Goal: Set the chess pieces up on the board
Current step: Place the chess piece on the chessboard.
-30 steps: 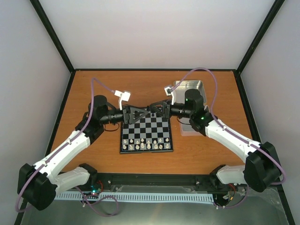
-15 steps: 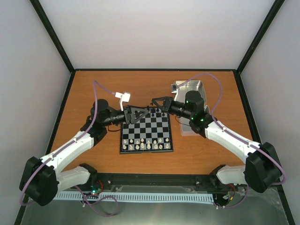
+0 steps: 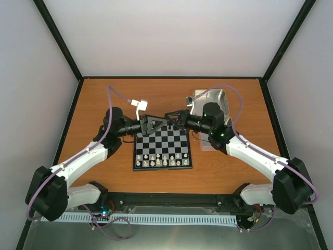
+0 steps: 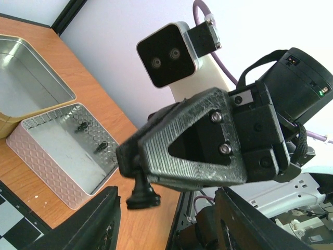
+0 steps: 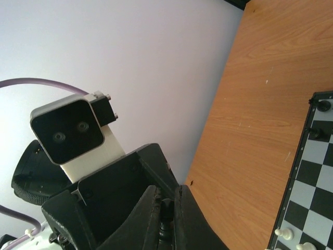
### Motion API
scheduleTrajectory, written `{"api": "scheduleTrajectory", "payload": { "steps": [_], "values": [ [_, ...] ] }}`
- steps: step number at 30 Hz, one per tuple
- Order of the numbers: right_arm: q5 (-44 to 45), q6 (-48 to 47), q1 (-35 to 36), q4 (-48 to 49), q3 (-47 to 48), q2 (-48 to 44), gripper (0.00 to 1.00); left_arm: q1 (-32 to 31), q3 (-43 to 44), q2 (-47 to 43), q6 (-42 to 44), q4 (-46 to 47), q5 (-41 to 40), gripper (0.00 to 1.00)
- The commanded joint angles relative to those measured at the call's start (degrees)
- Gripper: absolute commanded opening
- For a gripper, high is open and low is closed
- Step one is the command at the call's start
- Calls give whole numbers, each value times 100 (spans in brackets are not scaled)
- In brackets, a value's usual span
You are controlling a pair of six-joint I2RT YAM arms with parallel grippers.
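The board [image 3: 162, 148] lies at the table's middle, with white pieces [image 3: 161, 159] along its near rows. Two black chess pieces [image 5: 323, 105] stand at its far corner in the right wrist view. Both grippers meet tip to tip just above the board's far edge. My right gripper [image 5: 167, 192] is shut on a black chess piece [image 5: 165, 216]. In the left wrist view that piece [image 4: 141, 194] hangs base down from the right gripper [image 4: 130, 159]. It sits between the spread fingers [image 4: 99, 224] of my left gripper [image 4: 167, 208], which is open and not touching it.
A silver tin [image 4: 31, 83] stands at the back right of the table [image 3: 104, 94]. Beside it a pink patterned tin [image 4: 62, 151] holds two black pieces [image 4: 80, 126]. In the top view the right arm covers most of that tin.
The two grippers have drawn together over the board's far edge, the right one shifting left with its piece. The left arm's elbow has swung towards the back.
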Motion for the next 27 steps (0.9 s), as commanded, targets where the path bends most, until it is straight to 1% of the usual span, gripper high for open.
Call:
{"api": "scheduleTrajectory", "payload": {
  "steps": [1, 5, 7, 9, 12, 14, 17, 21, 24, 27],
  "values": [
    [-141, 133, 93, 164, 78, -51, 6, 37, 330, 135, 65, 219, 62, 49],
    [-152, 151, 126, 174, 65, -35, 6, 37, 383, 159, 96, 167, 18, 38],
    [-148, 154, 136, 146, 58, -39, 6, 37, 398, 179, 109, 161, 51, 29],
    [-125, 151, 137, 125, 66, -48, 6, 37, 390, 186, 178, 94, 65, 22],
    [-110, 105, 137, -27, 115, -48, 6, 37, 395, 158, 406, -117, 56, 14],
    [-118, 54, 137, -159, 173, -50, 9, 37, 468, 118, 688, -389, 97, 9],
    [-183, -121, 137, -669, 433, -22, 15, 37, 684, 35, 1262, -906, 214, 6],
    [-262, -429, 136, -1099, 697, -48, 36, 37, 909, -18, 1982, -1663, 369, 6],
    [-391, -847, 129, -1625, 975, -21, 40, 37, 1118, -97, 2647, -2349, 560, 6],
    [-684, -1318, 129, -2023, 1179, -15, 39, 37, 1245, -236, 3239, -2836, 660, 6]
  ]
}}
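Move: The black pawn hangs upright from the closed right fingers, its middle about 1 cm below the right hand point. From the open left gripper it is some 1 cm ahead and 1 cm to the right, at about finger height. Roughly 25 cm below the left hand, the chessboard's middle lies about 9 cm back and 1 cm left, and the near tray 10 cm back and 20 cm right. Bring the left gripper about half a centimetre forward and close its fingers on the pawn's lower part while the right hand keeps hold. Once it is pinched, part the right fingers and lift them some 2 cm up and slightly back, off the pawn; then draw the left back and up about 1 cm, dipping its fingers some 10 degrees as it rolls. ##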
